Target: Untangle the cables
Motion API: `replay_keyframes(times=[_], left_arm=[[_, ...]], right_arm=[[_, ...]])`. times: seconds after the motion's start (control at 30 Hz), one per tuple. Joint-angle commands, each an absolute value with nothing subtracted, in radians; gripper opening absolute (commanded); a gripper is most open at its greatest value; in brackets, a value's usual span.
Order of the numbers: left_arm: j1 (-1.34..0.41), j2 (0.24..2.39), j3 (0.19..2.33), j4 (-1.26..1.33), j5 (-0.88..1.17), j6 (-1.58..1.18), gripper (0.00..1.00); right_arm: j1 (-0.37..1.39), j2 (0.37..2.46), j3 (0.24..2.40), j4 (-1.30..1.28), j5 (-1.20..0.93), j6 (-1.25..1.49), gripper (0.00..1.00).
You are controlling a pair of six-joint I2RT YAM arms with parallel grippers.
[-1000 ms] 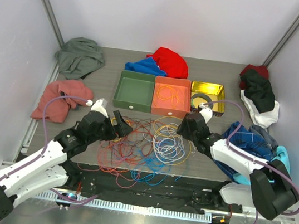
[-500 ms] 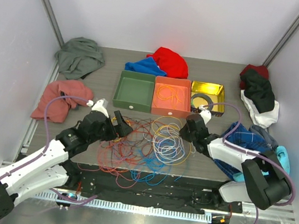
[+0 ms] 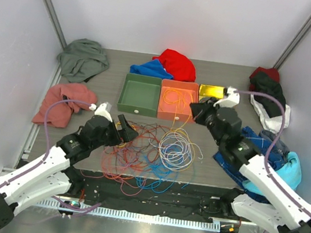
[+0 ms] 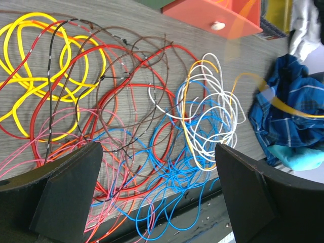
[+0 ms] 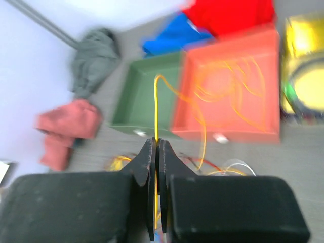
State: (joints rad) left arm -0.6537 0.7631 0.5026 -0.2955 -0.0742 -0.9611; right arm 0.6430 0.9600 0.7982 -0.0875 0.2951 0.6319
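Observation:
The cables (image 3: 153, 148) lie in a tangled heap of red, blue, white, yellow, pink and brown loops at the table's front middle. My right gripper (image 3: 198, 111) hangs above the front edge of the orange tray (image 3: 190, 88), shut on a thin yellow-orange cable (image 5: 155, 106). That strand drops from the jaws to the heap (image 3: 185, 124). More orange cable lies in the tray (image 5: 228, 86). My left gripper (image 3: 125, 128) stands open low over the heap's left side, with nothing between its fingers (image 4: 66, 197).
A green tray (image 3: 139, 93) stands left of the orange one, and a gold tray (image 3: 212, 91) is half hidden behind my right arm. Heaps of cloth lie around: grey (image 3: 82, 58), pink (image 3: 64, 103), red and blue (image 3: 169, 64), blue plaid (image 3: 256, 146). Blue loops overhang the table's front edge (image 4: 202, 202).
My right gripper has shut on the yellow-orange cable and risen back toward the orange tray, drawing the strand up from the heap. The left arm has stayed still.

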Motion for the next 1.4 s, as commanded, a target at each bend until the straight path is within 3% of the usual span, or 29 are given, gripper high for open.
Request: replay_keyframes(times=[0.0,0.27,0.63,0.73,0.9,1.17,1.37], left_arm=[[-0.66,0.707,0.522,-0.255,-0.081,-0.948,0.98],[-0.661,0.589,0.552,-0.321,-0.127,-0.917,0.97],[-0.664,0.499,0.548,-0.293,-0.071,-0.897,1.0],[-0.684,0.517,0.516,-0.091,-0.006,-0.835,1.0],[-0.837,0.583,0.446,0.259,-0.066,-0.686,1.0],[-1.202,0.969,0.534,0.549,-0.238,-0.388,1.0],[-1.238,1.242,0.548,0.814,-0.333,-0.373,1.0]], right_arm=[[0.707,0.957,1.09,-0.195,0.302,0.491,0.01],[0.75,1.11,1.622,-0.353,0.232,0.425,0.01],[0.75,1.37,2.115,-0.474,0.199,0.386,0.01],[0.752,1.381,2.125,-0.471,0.184,0.408,0.01],[0.753,1.377,2.075,-0.446,0.166,0.451,0.01],[0.753,1.384,2.066,-0.468,0.155,0.463,0.01],[0.755,1.364,2.019,-0.457,0.141,0.474,0.01]])
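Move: The right gripper is already shut on the yellow cable. From it the coral bin, where part of that cable lies, is about 13 cm ahead, 4 cm left and 20 cm down; the white cable coil is some 9 cm back, 2 cm left and 21 cm down. From the open left gripper that coil is roughly 19 cm right, 1 cm back and 11 cm down, the yellow coil 4 cm left and 2 cm ahead, and the blue cables 13 cm right and 11 cm back. Keep the yellow cable pinched and raise the right gripper fast, about 32 cm, drifting some 6 cm left as its fingers tip upward; ease down slightly from the peak. Meanwhile lift the open left gripper, then sweep it some 17 cm right and a little back towards the white coil, sinking again late, swinging the fingers clockwise and tipping them up. ##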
